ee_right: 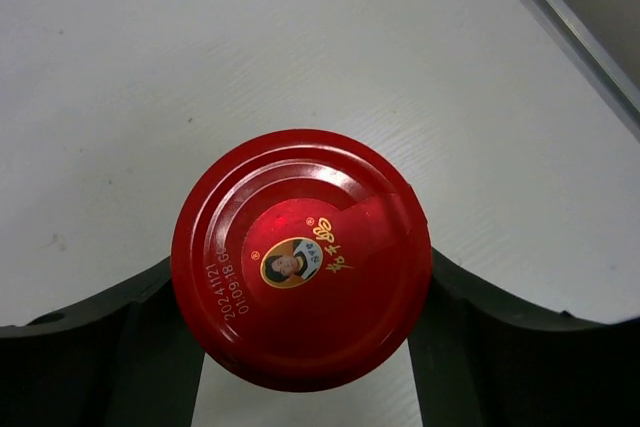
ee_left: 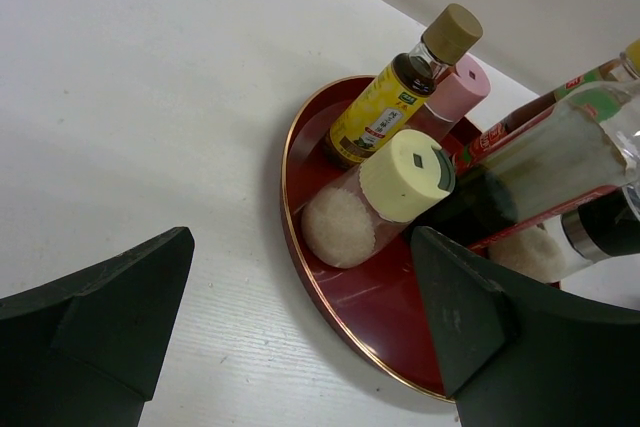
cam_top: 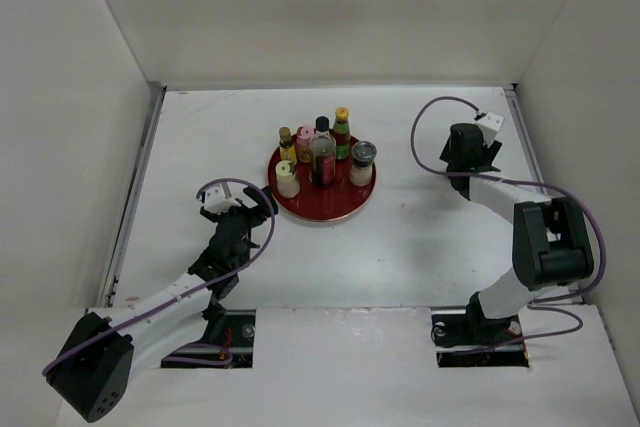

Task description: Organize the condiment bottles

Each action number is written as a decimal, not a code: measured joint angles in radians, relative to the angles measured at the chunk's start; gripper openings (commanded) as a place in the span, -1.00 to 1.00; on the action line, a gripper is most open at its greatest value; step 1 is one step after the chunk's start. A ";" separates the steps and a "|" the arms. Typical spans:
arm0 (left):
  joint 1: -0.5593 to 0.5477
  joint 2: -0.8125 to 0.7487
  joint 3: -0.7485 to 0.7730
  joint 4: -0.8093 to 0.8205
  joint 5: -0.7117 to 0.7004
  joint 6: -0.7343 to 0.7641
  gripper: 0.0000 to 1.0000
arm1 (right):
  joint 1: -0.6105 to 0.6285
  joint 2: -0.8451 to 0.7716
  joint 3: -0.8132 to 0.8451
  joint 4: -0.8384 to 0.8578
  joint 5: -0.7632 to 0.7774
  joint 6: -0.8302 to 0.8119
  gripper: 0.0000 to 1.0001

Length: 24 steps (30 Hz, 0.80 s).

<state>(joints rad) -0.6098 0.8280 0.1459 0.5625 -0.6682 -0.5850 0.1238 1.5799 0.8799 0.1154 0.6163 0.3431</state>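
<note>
Six condiment bottles stand on the red round tray: amber yellow-labelled, pink-capped, tall dark black-capped, green-red yellow-capped, grey-lidded jar and pale yellow-green-capped. My left gripper hangs open at the tray's left rim, empty; its view shows the pale bottle, amber bottle and tray just ahead of the left gripper. At the far right my right gripper covers the red-lidded jar; the right gripper hugs the jar on both sides under the lid.
White walls enclose the table on three sides. A metal strip runs along the right wall near the right gripper. The right arm's purple cable loops above the table beside the tray.
</note>
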 measured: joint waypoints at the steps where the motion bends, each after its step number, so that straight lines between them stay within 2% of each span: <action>1: 0.000 0.000 0.000 0.001 0.000 0.000 0.83 | 0.002 -0.001 -0.008 0.020 -0.002 -0.003 0.14; 7: 0.000 0.000 0.000 0.003 0.000 0.000 0.83 | 0.075 -0.082 -0.136 0.134 0.038 -0.029 0.05; 16: -0.002 -0.003 0.000 0.003 0.001 0.000 0.83 | 0.406 -0.286 -0.296 0.072 0.100 -0.026 0.07; 21: -0.002 -0.005 0.000 0.003 0.002 0.000 0.83 | 0.583 -0.398 -0.304 -0.001 0.134 -0.024 0.07; 24: -0.002 -0.011 0.000 0.002 0.002 0.000 0.83 | 0.676 -0.404 -0.269 -0.023 0.148 -0.025 0.07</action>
<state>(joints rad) -0.6121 0.8173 0.1459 0.5648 -0.6662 -0.5850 0.8001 1.1759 0.6109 0.0929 0.7643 0.3180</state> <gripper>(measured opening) 0.913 0.750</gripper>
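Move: The right hand already grips the red-capped jar; the red plate's middle lies about 37 cm to the left, practically level with it forward or back, and some 6 cm lower. On the plate, the clear shaker stands about 26 cm left and 3 cm back, the tall dark sauce bottle 36 cm left and 3 cm back, and the green-labelled bottle 31 cm left and 5 cm ahead. From the left hand, the plate's middle is about 12 cm ahead and 19 cm right. Keeping its pinch on the red-capped jar, the right hand carries it about 20 cm left and some 12 cm back across the empty table towards the front right side of the red plate, at first staying almost level, then rising about 4 cm over the last stretch. As it travels, the wrist swings about 30 degrees counter-clockwise and the fingertips tip up slightly, the fingers keeping their width around the jar. ##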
